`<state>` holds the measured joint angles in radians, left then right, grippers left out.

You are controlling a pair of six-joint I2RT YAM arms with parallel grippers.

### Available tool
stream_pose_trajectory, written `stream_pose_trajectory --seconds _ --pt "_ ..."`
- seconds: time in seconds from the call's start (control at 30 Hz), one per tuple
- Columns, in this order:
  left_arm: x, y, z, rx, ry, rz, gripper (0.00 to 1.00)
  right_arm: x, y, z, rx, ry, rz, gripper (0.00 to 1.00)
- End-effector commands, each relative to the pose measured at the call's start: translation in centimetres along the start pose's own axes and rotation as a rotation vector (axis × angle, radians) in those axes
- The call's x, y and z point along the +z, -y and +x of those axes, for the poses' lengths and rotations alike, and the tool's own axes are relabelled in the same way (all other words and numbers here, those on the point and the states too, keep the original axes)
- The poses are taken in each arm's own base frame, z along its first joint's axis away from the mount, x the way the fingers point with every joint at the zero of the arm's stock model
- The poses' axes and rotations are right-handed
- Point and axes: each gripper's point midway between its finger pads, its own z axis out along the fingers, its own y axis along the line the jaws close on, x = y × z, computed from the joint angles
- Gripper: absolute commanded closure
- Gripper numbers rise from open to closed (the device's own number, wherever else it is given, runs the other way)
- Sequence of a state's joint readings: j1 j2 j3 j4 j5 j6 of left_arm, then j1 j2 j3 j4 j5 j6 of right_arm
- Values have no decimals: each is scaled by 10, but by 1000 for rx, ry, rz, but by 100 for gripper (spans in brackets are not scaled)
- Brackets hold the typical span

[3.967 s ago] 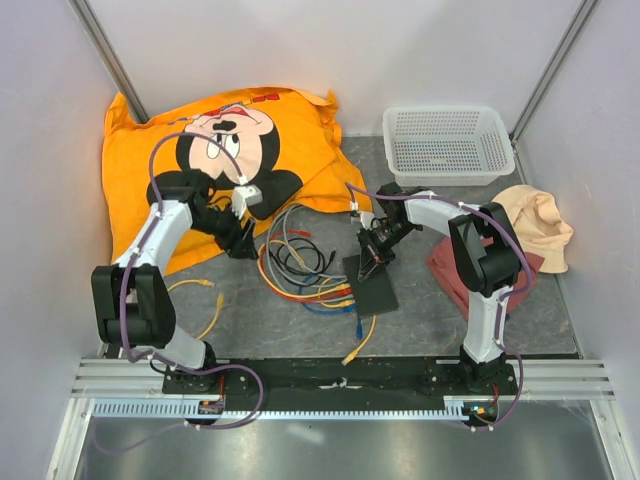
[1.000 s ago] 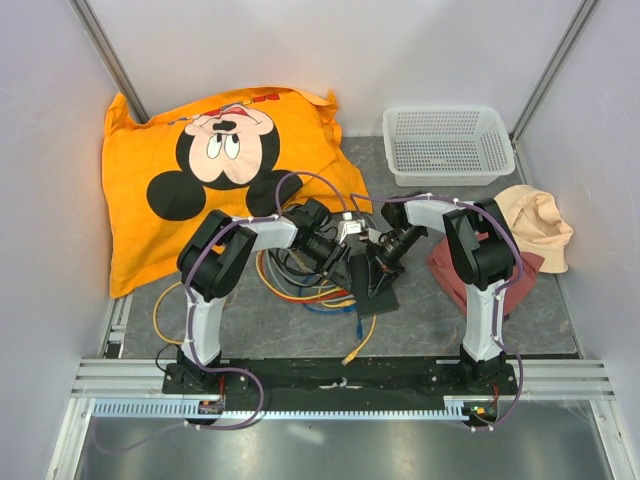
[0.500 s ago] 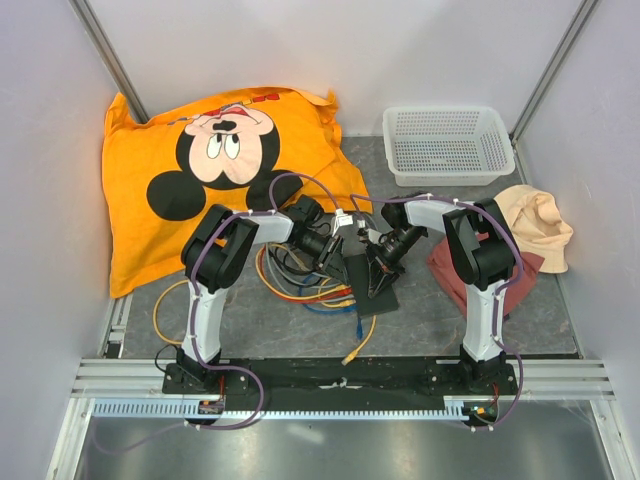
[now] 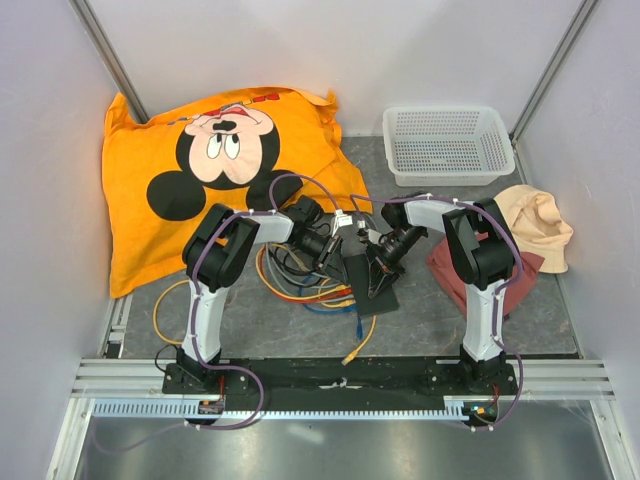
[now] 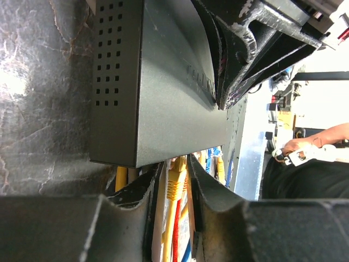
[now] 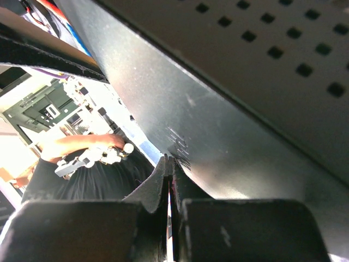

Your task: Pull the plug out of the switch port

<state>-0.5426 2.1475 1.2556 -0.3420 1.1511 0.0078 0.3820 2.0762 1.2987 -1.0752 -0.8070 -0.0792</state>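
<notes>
The switch, a flat black box, lies mid-table among cables. My right gripper is shut, its tips pressed down on the switch's top face; the same tips show in the left wrist view. A yellow plug sits in a port on the switch's left edge. My left gripper reaches in from the left, its fingers close on either side of the plug. The right finger is against it, and a thin gap shows on the other side.
A tangle of yellow, red, blue and grey cables lies left of the switch. An orange Mickey cloth covers the back left. A white mesh basket stands back right, and a peach cap lies on a maroon item.
The left arm swung from the orange cloth over to the switch. In the last second it edged slightly left and its fingers narrowed round the yellow plug. The right gripper stayed pressed on the switch.
</notes>
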Motion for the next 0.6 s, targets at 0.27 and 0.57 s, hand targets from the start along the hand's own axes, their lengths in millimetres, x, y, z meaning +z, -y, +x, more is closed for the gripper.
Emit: stream_pose_trajectory --seconds 0.27,0.57 --pt "1 -11 -3 5 2 -28 80 14 84 -43 -194 83 324 100" --pt "1 -14 1 6 -7 -51 98 12 88 -43 -201 84 351 100"
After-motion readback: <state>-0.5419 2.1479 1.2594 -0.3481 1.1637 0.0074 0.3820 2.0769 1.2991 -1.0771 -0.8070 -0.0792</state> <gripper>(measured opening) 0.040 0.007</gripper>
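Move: The yellow plug in the switch's port side sits between the left fingertips, about 1 cm back, 1 cm right and 1 cm lower. The switch's middle is some 5 cm to that hand's right, level with it and about 1 cm lower; the blue cable lies some 9 cm back and 3 cm right, 2 cm down. From the right hand the plug is roughly 5 cm left, level, 2 cm lower. The left fingers, about a quarter open, close nearly shut around the yellow plug, the hand staying almost still while the right's shut fingertips stay on the switch. ##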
